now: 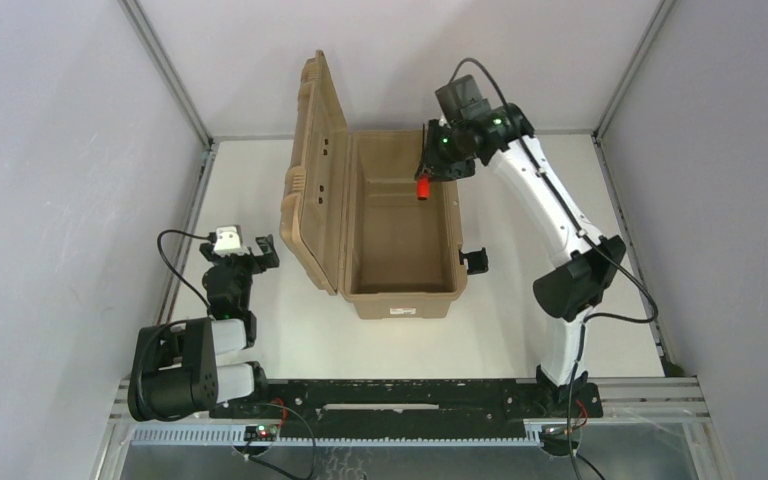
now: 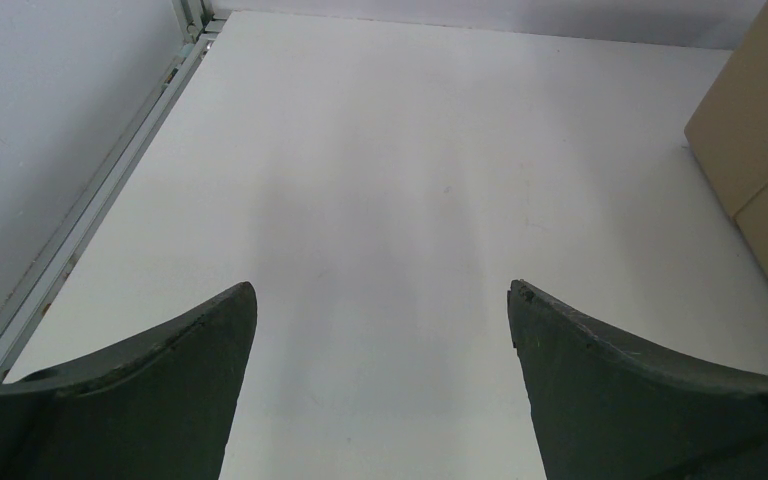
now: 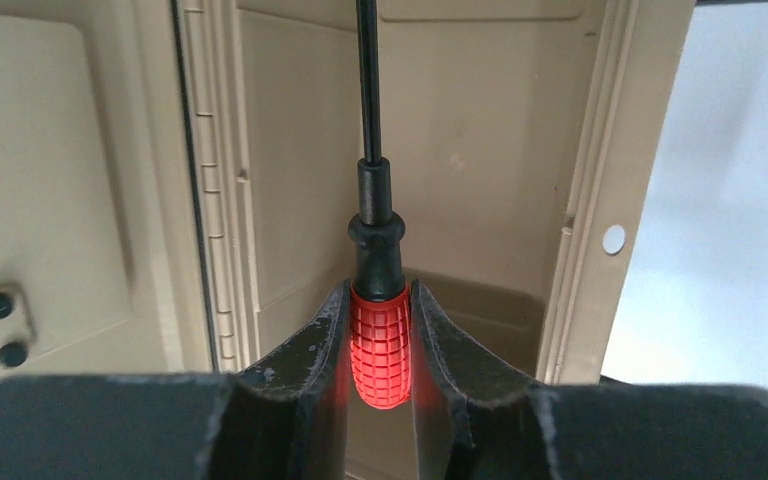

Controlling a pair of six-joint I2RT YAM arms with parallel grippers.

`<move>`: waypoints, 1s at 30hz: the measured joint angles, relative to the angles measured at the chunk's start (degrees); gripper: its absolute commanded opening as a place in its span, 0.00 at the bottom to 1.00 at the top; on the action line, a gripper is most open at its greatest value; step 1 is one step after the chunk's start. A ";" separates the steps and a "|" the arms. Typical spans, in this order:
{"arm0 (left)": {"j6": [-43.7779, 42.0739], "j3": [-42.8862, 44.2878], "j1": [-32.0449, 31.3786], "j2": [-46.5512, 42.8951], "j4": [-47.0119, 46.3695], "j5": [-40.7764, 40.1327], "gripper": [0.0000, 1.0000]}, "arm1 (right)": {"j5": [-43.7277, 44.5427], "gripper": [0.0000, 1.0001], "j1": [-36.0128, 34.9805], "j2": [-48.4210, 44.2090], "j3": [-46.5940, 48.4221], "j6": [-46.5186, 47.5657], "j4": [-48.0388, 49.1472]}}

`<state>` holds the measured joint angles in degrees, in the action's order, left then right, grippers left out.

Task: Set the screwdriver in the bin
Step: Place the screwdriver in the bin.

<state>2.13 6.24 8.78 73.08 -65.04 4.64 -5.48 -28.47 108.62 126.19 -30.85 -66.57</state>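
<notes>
The tan bin (image 1: 400, 296) stands open mid-table, its ribbed lid (image 1: 318, 170) swung up on the left side. My right gripper (image 1: 430, 172) hangs over the bin's far right part, shut on the screwdriver (image 1: 423, 187). In the right wrist view the red gridded handle (image 3: 379, 345) is pinched between both fingers, and the thin dark shaft (image 3: 367, 80) runs out over the bin's inside (image 3: 480, 150). My left gripper (image 1: 250, 252) hangs open above the table left of the bin, nothing between its fingers (image 2: 190, 380).
A black latch (image 1: 474, 260) sticks out on the bin's right long side. Metal rails (image 1: 198, 200) and grey walls close in the table on the left, back and right. The bin's outer corner (image 2: 755, 150) shows at the right of the left wrist view.
</notes>
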 measured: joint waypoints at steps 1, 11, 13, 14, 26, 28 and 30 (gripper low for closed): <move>0.00 0.00 0.00 0.00 0.00 -0.02 1.00 | 0.72 0.00 -0.66 0.63 0.07 -0.31 -0.33; 0.00 0.00 0.00 0.00 0.00 -0.02 1.00 | 6.51 0.00 -4.66 8.24 -0.13 -2.29 -1.40; 0.00 0.00 0.00 0.00 0.00 0.00 1.00 | 6.78 0.00 -4.96 9.60 -1.29 -2.29 -0.72; 0.00 0.00 0.00 0.00 0.00 0.00 1.00 | 6.82 0.00 -5.11 10.19 -2.03 -2.29 -0.37; 0.00 0.00 0.00 0.00 0.00 0.00 1.00 | 7.17 0.00 -6.54 18.08 -6.36 -2.29 4.20; 0.00 0.00 0.00 0.00 0.00 0.00 1.00 | 7.65 0.00 -6.69 19.54 -6.62 -2.29 4.81; 0.00 0.00 0.00 0.00 0.00 0.00 1.00 | 8.17 0.00 -6.82 20.72 -6.95 -2.29 5.31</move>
<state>2.13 6.24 8.78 73.08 -65.04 4.64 2.70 -35.29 129.34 119.24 -33.15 -61.25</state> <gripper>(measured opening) 0.996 0.301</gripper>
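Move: The right hand, holding the screwdriver by its handle, is high over the bin; the bin's middle lies about 20 cm below it, 5 cm left and 2 cm back. The open lid stands some 17 cm to the hand's left, nearly level with it fore and aft. The far latch is about 10 cm ahead and 6 cm right, the near latch 7 cm back and 8 cm right. From the left hand the bin is some 32 cm right and 3 cm ahead. The right hand lowers the gripped screwdriver about 20 cm into the bin, fingers tilting some 25 degrees towards straight down. ##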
